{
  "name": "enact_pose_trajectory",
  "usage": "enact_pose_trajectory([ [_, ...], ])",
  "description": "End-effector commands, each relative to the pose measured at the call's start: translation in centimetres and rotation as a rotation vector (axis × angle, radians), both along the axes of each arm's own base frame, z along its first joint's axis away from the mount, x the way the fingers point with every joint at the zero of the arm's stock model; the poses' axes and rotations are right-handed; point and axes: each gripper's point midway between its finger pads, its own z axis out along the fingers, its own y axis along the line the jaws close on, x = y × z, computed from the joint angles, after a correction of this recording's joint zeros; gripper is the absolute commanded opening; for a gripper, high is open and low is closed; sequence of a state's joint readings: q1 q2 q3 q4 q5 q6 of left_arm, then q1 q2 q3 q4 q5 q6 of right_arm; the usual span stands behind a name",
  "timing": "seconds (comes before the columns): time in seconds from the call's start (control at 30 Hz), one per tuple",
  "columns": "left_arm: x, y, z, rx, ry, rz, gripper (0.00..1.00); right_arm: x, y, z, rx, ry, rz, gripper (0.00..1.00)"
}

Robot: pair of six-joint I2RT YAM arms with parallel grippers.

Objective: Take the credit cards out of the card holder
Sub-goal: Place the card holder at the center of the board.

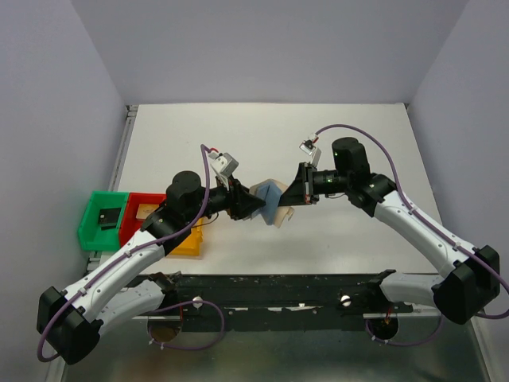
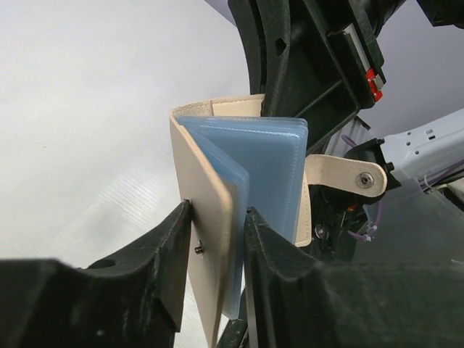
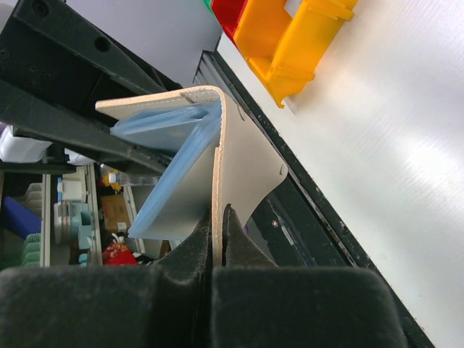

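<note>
The card holder (image 1: 270, 199) hangs in mid-air between my two arms, part open, with a tan cover and light-blue sleeves. In the left wrist view the card holder (image 2: 268, 167) stands on edge, and my left gripper (image 2: 217, 210) has one finger on the tan cover and the other on a blue sleeve. My right gripper (image 3: 219, 210) is shut on the edge of the other tan cover of the card holder (image 3: 239, 167). In the top view the left gripper (image 1: 248, 205) and right gripper (image 1: 290, 195) face each other. No credit cards show in the sleeves.
A green bin (image 1: 91, 231), a red bin (image 1: 139, 199) and a yellow bin (image 1: 187, 247) stand in a row at the table's left front. A small black flat piece (image 1: 106, 216) lies in the green bin. The table's near edge runs well in front of the holder.
</note>
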State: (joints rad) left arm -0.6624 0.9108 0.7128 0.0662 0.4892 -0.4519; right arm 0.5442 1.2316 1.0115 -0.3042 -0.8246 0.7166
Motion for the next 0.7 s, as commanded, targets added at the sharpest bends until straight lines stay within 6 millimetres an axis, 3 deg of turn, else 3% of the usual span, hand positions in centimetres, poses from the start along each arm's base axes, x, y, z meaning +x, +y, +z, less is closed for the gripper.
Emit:
enact_pose_trajectory([
  [0.0, 0.4, 0.2, 0.8, 0.006, -0.034, 0.026, 0.37, -1.0, 0.1, 1.0, 0.048, -0.041, 0.049, 0.00],
  [0.17, 0.9, 0.5, -0.1, 0.032, -0.024, 0.050, 0.28, -1.3, 0.0, 1.4, 0.053, -0.062, 0.065, 0.00],
  [0.27, 1.4, 0.7, -0.8, 0.060, -0.005, 0.080, 0.11, -1.2, -0.5, 0.7, 0.006, -0.078, 0.049, 0.01],
  [0.33, 1.8, 1.0, -1.5, 0.092, 0.022, 0.109, 0.00, -0.7, -1.4, -0.2, -0.074, -0.111, 0.007, 0.24],
  [0.37, 2.1, 1.2, -2.0, 0.112, 0.038, 0.128, 0.00, -0.3, -2.2, -0.9, -0.130, -0.118, -0.029, 0.35],
  [0.43, 2.6, 1.5, -2.7, 0.146, 0.067, 0.164, 0.00, 0.7, -3.8, -2.1, -0.232, -0.155, -0.108, 0.46],
  [0.57, 4.1, 2.3, -4.6, 0.216, 0.147, 0.265, 0.00, 2.2, -6.9, -2.2, -0.375, -0.260, -0.250, 0.50],
  [0.67, 5.0, 1.9, -5.8, 0.210, 0.202, 0.305, 0.00, 2.4, -7.3, -0.8, -0.337, -0.349, -0.278, 0.50],
])
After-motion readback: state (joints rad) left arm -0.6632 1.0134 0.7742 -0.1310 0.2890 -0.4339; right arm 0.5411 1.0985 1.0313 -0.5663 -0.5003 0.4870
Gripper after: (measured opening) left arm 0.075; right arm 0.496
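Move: Hanging in the air between the two hands, the card holder has its middle about 3 cm right of the left hand, roughly 1 cm ahead and level with it; the left fingers straddle its edge, still part open. From the right hand, which still pinches its other side, it lies some 3 cm left. The center of the board is about 13 cm ahead of the left hand, 4 cm right and 22 cm down; the orange box stands about 24 cm left of that hand, 2 cm ahead, 20 cm down. Closing its part-open fingers on its edge of the card holder, the left hand takes it in a pinch while the right keeps hold, then lowers it about 5 cm and forward some 3 cm towards the board, its wrist turning about 15 degrees. The right fingers open halfway and come free, and that hand backs off about 5 cm right and slightly down, its wrist tilting some 20 degrees. ##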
